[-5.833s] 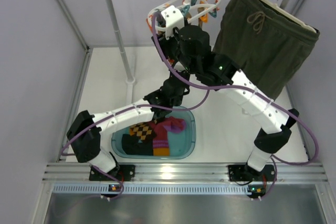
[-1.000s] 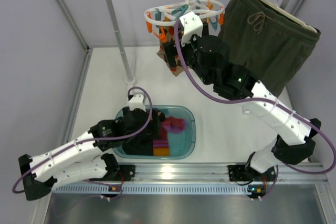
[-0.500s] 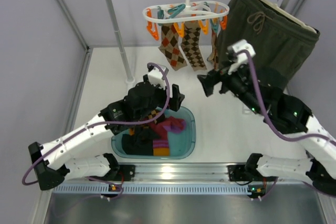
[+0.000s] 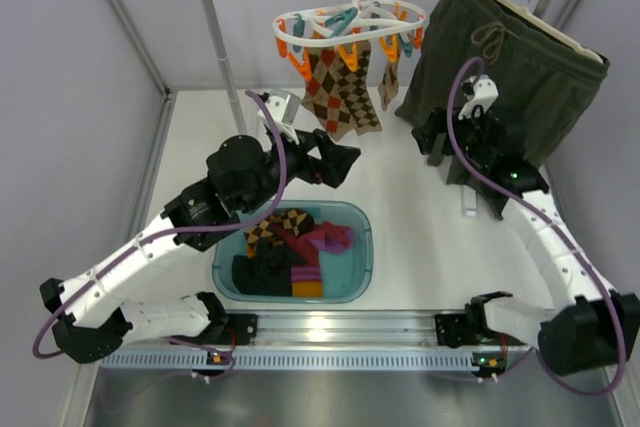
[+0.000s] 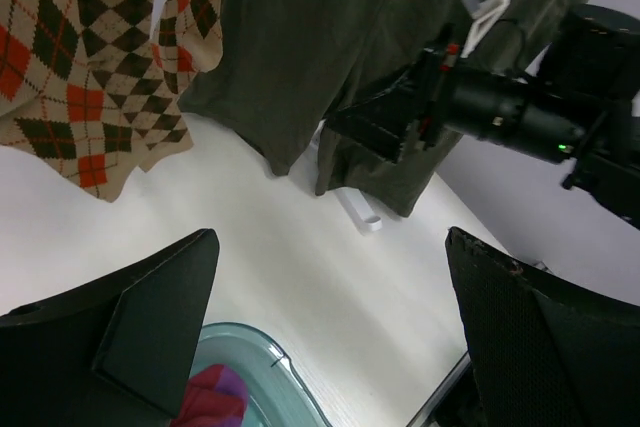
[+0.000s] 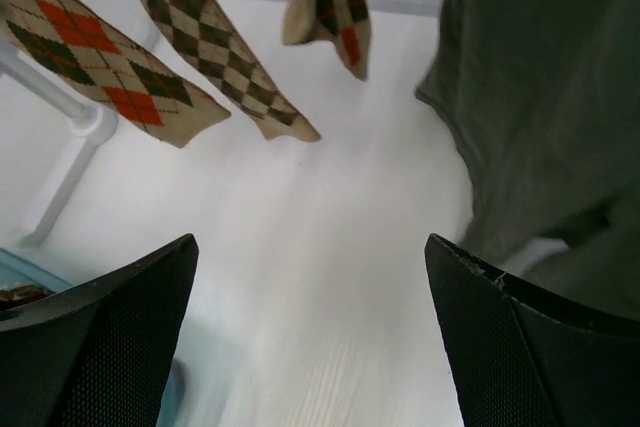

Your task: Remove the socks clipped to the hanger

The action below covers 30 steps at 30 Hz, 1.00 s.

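Observation:
The white hanger (image 4: 352,20) with orange and teal pegs hangs by its hook from the rail. Three argyle socks are clipped to it: two overlapping (image 4: 340,95) and one further right (image 4: 390,72). They show in the left wrist view (image 5: 85,77) and the right wrist view (image 6: 120,67). My left gripper (image 4: 345,165) is open and empty, just below the pair of socks (image 5: 330,247). My right gripper (image 4: 432,139) is open and empty too, to the right of the socks, against the shorts (image 6: 310,247).
Olive-green shorts (image 4: 510,67) hang on the rail at right. A teal basin (image 4: 362,252) on the table holds black, argyle and purple-orange socks (image 4: 290,252). The rail's white post (image 4: 225,67) and foot (image 6: 90,122) stand left of the hanger.
The right arm came down from the hanger and drew back right to the shorts. The left arm rose from the basin toward the hanging socks. The hanger has swung.

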Tool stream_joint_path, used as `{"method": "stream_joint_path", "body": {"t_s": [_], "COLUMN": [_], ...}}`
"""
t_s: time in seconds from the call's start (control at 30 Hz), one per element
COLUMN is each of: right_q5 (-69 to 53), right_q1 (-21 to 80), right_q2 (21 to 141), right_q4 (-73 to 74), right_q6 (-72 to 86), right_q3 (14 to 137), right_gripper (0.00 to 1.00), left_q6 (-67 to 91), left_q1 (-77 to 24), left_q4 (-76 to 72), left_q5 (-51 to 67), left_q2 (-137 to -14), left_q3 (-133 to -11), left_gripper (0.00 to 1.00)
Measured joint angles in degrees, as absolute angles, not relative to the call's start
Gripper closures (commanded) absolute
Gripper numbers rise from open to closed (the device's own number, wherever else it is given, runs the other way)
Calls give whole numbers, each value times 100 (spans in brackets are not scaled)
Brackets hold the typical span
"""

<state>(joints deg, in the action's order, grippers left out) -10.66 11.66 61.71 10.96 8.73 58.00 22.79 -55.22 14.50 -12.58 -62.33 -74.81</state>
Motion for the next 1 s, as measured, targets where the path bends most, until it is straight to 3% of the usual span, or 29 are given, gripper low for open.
{"method": "stream_joint_path", "body": {"t_s": [0.17,0.47,0.73,0.77,0.83,0.87,0.93,1.0], "right_q5": [-1887,-2300,-2630,-2659,-2718,-2738,-2779,-2766], "right_q1": [1107,1100,1157,1164,1179,1184,1188,1188], "right_q2": [7116,8997,10136,10241,10401,10455,10562,10580], "right_q4": [-257,-2488,-3461,-3581,-3824,-3892,-4117,-4379], "right_q6": [919,1157,1424,1474,1529,1551,1634,1723], "right_q3": [5789,6305,7183,7255,7312,7323,7308,7153], "right_gripper": [7,16,24,27,54,76,89,95], "left_q6": [2279,2259,2237,2233,2224,2215,2198,2169], "left_q1": [-5520,-5522,-5522,-5522,-5522,-5522,-5520,-5520], "left_q4": [1461,1481,1531,1546,1590,1616,1680,1767], "left_q5": [-1194,-746,-663,-666,-666,-674,-692,-718], "left_q2": [-6200,-5835,-5352,-5328,-5299,-5299,-5301,-5304], "left_q3": [-7489,-7196,-6788,-6746,-6667,-6637,-6587,-6571], "left_gripper": [1,1,1,2,1,1,1,1]}}
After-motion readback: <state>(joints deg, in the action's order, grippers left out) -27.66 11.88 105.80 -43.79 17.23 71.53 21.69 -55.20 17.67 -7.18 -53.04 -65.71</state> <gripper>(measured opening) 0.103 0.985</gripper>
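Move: The lone argyle sock at the hanger's right side hangs some 17 cm ahead of the right hand and 9 cm to its left, about level with the hand. The pair of large argyle socks hangs about 11 cm to the left of that sock and roughly 2 cm nearer, and the green shorts are about 15 cm ahead and 14 cm to the right of the right hand. From the left hand, the lone sock is about 25 cm ahead, 12 cm to the right and 8 cm lower. The right hand reaches almost level, about 17 cm forward and 9 cm left, to the lone argyle sock, its fingertips tipping up nearly 20 degrees and swinging counter-clockwise about as much; the fingers stay wide open for most of the reach, then snap nearly shut and pinch the sock's cloth as the hand comes to rest. Meanwhile the left hand, empty and wide open, backs away from the hanging socks over the basin by some 4 cm, easing a little left and then sinking about as far. ##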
